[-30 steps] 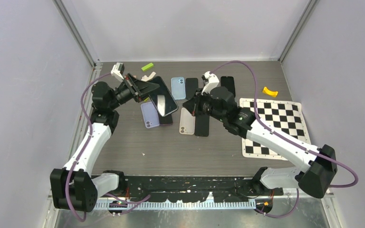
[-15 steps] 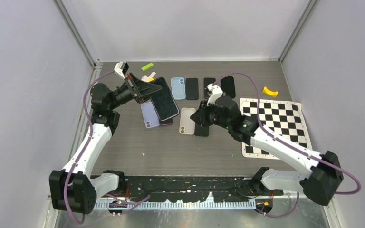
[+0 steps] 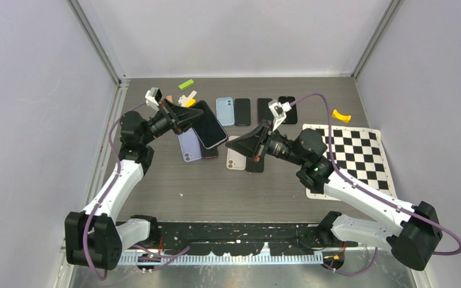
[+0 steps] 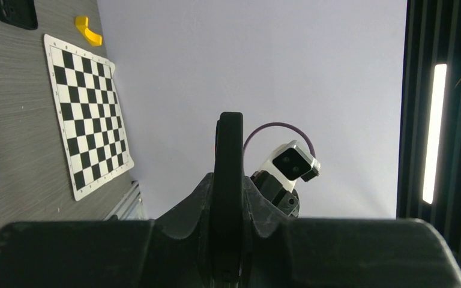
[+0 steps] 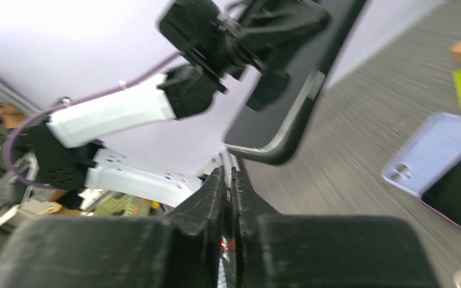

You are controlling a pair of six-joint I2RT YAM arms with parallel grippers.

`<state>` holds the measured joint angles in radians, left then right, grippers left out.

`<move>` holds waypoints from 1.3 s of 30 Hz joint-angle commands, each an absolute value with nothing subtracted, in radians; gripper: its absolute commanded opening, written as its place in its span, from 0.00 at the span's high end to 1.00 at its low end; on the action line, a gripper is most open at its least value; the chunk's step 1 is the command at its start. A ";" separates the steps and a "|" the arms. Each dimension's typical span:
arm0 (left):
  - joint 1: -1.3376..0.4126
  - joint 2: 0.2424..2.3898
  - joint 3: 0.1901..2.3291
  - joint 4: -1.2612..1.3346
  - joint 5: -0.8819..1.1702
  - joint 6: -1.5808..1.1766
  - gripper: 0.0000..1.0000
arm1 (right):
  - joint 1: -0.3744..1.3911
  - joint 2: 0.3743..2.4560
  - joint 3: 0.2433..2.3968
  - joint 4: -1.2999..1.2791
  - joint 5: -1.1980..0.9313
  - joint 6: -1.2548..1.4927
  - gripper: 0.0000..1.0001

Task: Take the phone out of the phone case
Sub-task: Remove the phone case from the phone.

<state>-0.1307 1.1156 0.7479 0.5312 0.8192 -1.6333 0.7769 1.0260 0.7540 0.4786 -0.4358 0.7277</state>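
Observation:
A dark phone [image 3: 208,124] with a pale rim of case round it hangs tilted above the table's back left. My left gripper [image 3: 184,116] is shut on its left end. In the left wrist view the phone [image 4: 228,138] stands edge-on between the fingers of the left gripper [image 4: 228,180]. My right gripper [image 3: 238,140] points left, just right of and below the phone, apart from it. Its jaws are shut to a thin slit with nothing between them. The right wrist view has the phone [image 5: 294,90] above the right gripper [image 5: 228,175].
On the table lie a lilac case [image 3: 188,147], a light blue case [image 3: 225,111], a beige case [image 3: 235,157] and black phones [image 3: 242,111]. A chessboard mat [image 3: 351,159] lies at the right, a yellow piece [image 3: 341,116] behind it, a green block [image 3: 186,84] at the back.
The right gripper has lifted off the beige case and swung to point left at the held phone, its arm drawn back to the right. The left gripper has stayed almost in place with the phone.

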 commanded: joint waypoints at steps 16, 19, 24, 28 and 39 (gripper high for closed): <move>-0.128 1.116 0.703 0.680 0.765 -1.792 1.00 | 0.783 1.214 0.750 0.735 -0.328 0.884 0.68; -0.127 1.119 0.694 0.710 0.760 -1.813 1.00 | 0.784 1.218 0.755 0.652 -0.271 0.853 0.62; -0.127 1.120 0.695 0.733 0.752 -1.826 1.00 | 0.783 1.258 0.754 0.645 -0.253 0.860 0.54; -0.128 1.126 0.696 0.764 0.741 -1.832 1.00 | 0.784 1.283 0.737 0.695 -0.250 0.871 0.50; -0.174 1.114 0.760 0.767 0.825 -1.725 1.00 | 0.784 1.321 0.786 0.662 -0.152 0.918 0.44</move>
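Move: My left hand holds the cased phone by its far end; the phone's middle is about 4 cm back and 3 cm to the right. From my empty right hand it is some 7 cm ahead, 6 cm left and a little lower. On the table, roughly 25 cm below my right hand, the cream case is about 8 cm ahead and 2 cm right, the purple-rimmed phone 12 cm ahead and 10 cm left, the lavender case 12 cm ahead and 18 cm left. I bring my right hand up to the free near end of the held phone, first to the left with a brief rise, then mainly forward, about 5 cm, and slightly down, opening its nearly shut fingers to about half as I close in. My left hand keeps its pinch and carries the phone some 3 cm forward, lower and a bit left, turning it about 10 degrees counter-clockwise; whether my right fingertips touch the end can't be seen. ##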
